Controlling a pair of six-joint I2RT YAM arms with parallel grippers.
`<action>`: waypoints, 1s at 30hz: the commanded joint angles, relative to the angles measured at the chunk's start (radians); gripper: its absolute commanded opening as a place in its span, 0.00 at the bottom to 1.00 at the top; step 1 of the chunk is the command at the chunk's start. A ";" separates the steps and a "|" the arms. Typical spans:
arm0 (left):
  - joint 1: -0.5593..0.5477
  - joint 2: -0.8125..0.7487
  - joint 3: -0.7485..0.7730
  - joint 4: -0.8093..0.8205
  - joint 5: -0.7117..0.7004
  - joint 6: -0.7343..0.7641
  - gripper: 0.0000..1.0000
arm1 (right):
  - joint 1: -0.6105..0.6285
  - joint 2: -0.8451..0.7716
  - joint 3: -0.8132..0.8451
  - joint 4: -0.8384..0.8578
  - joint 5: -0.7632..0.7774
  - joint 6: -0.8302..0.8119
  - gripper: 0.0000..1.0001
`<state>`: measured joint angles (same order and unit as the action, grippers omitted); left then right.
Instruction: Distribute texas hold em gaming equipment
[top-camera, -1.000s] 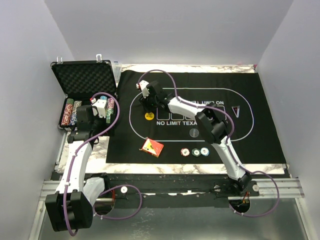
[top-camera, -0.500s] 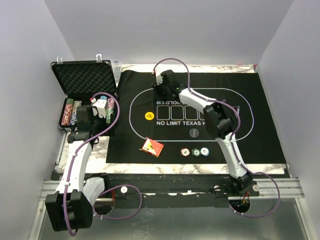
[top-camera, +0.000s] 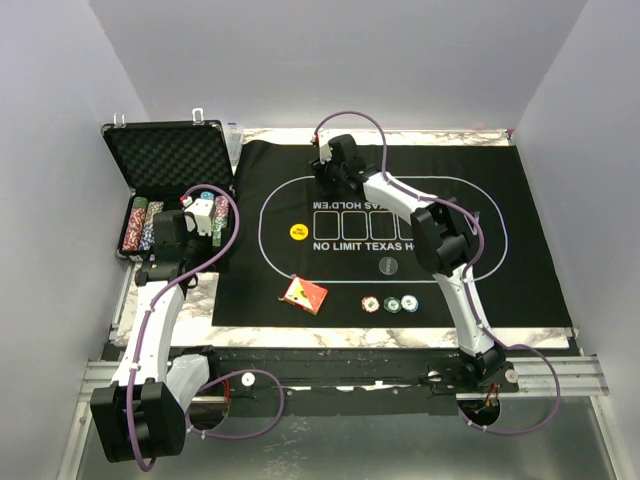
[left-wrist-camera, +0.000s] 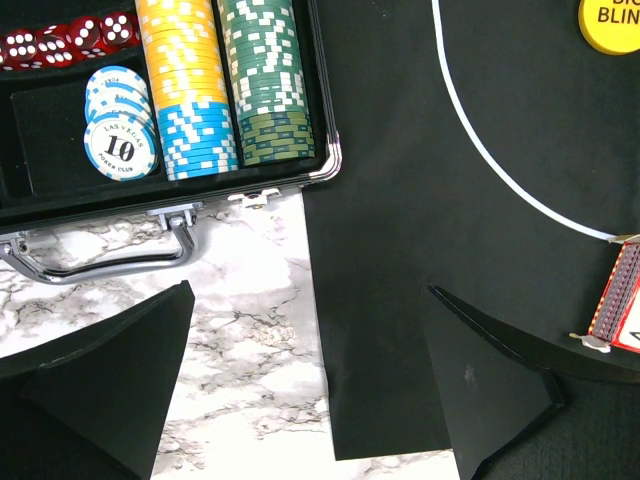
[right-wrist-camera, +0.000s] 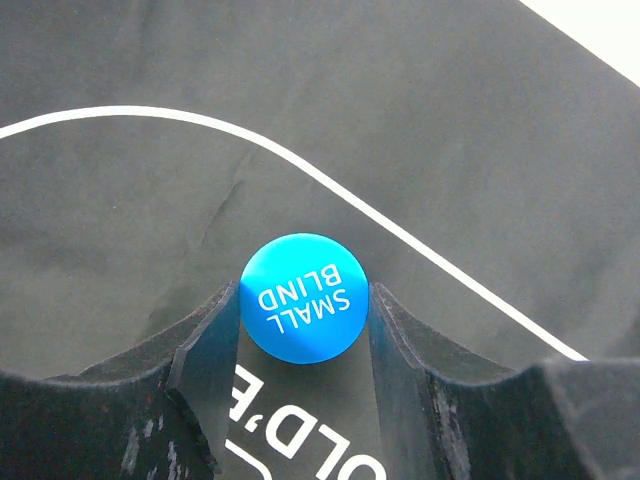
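My right gripper (right-wrist-camera: 303, 305) is shut on a blue button disc (right-wrist-camera: 303, 298) printed SMALL BLIND, with both fingers against its edges just over the mat's white oval line. In the top view that gripper (top-camera: 330, 166) is at the far side of the oval. On the felt lie a yellow disc (top-camera: 298, 232), a black disc (top-camera: 388, 266), the red-orange card box (top-camera: 303, 294) and three poker chips (top-camera: 390, 303). My left gripper (left-wrist-camera: 310, 290) hangs open over the marble and the mat's near left corner, holding nothing.
The open black case (top-camera: 170, 160) sits far left, with rows of chips (left-wrist-camera: 190, 90), a stack marked 10 (left-wrist-camera: 120, 150) and red dice (left-wrist-camera: 70, 40). Its metal handle (left-wrist-camera: 100, 262) faces my left gripper. The black felt mat (top-camera: 520, 250) covers most of the marble table (left-wrist-camera: 250, 340).
My right gripper has swung from beside the yellow disc up and right to the far side of the oval. The left arm has not moved.
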<state>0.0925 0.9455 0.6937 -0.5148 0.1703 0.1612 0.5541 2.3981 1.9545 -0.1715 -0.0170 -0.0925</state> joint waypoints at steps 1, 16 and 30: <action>0.006 0.004 0.025 0.003 0.020 0.003 0.98 | -0.013 0.016 0.010 0.024 -0.021 0.019 0.43; 0.005 0.007 0.028 0.002 0.020 0.001 0.99 | -0.012 -0.192 -0.206 -0.006 -0.192 -0.004 0.38; 0.006 0.001 0.027 0.003 0.017 0.000 0.98 | 0.097 -0.431 -0.533 0.007 -0.271 -0.021 0.38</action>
<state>0.0925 0.9539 0.6937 -0.5148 0.1703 0.1612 0.5983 1.9903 1.4933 -0.1661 -0.2455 -0.1051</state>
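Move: The small blind button is already between the right fingers, some 4 cm above the mat. Its likely destination, by the dealer button, lies about 26 cm back and 18 cm right of this hand. The leftmost card box is printed roughly 11 cm straight back, and the big blind button is around 13 cm back and 7 cm left. From the idle left hand the dealer button is about 8 cm ahead and 45 cm right, 10 cm lower. The small blind button, still pinched by its edges in the right fingers, is carried back about 12 cm from beyond the lettering to above the leftmost card box, towards the dealer button. The hand dips a little over 2 cm as it sets off, then climbs to finish some 4 cm higher than it began, swinging roughly 15 degrees counter-clockwise with its grip unchanged. ##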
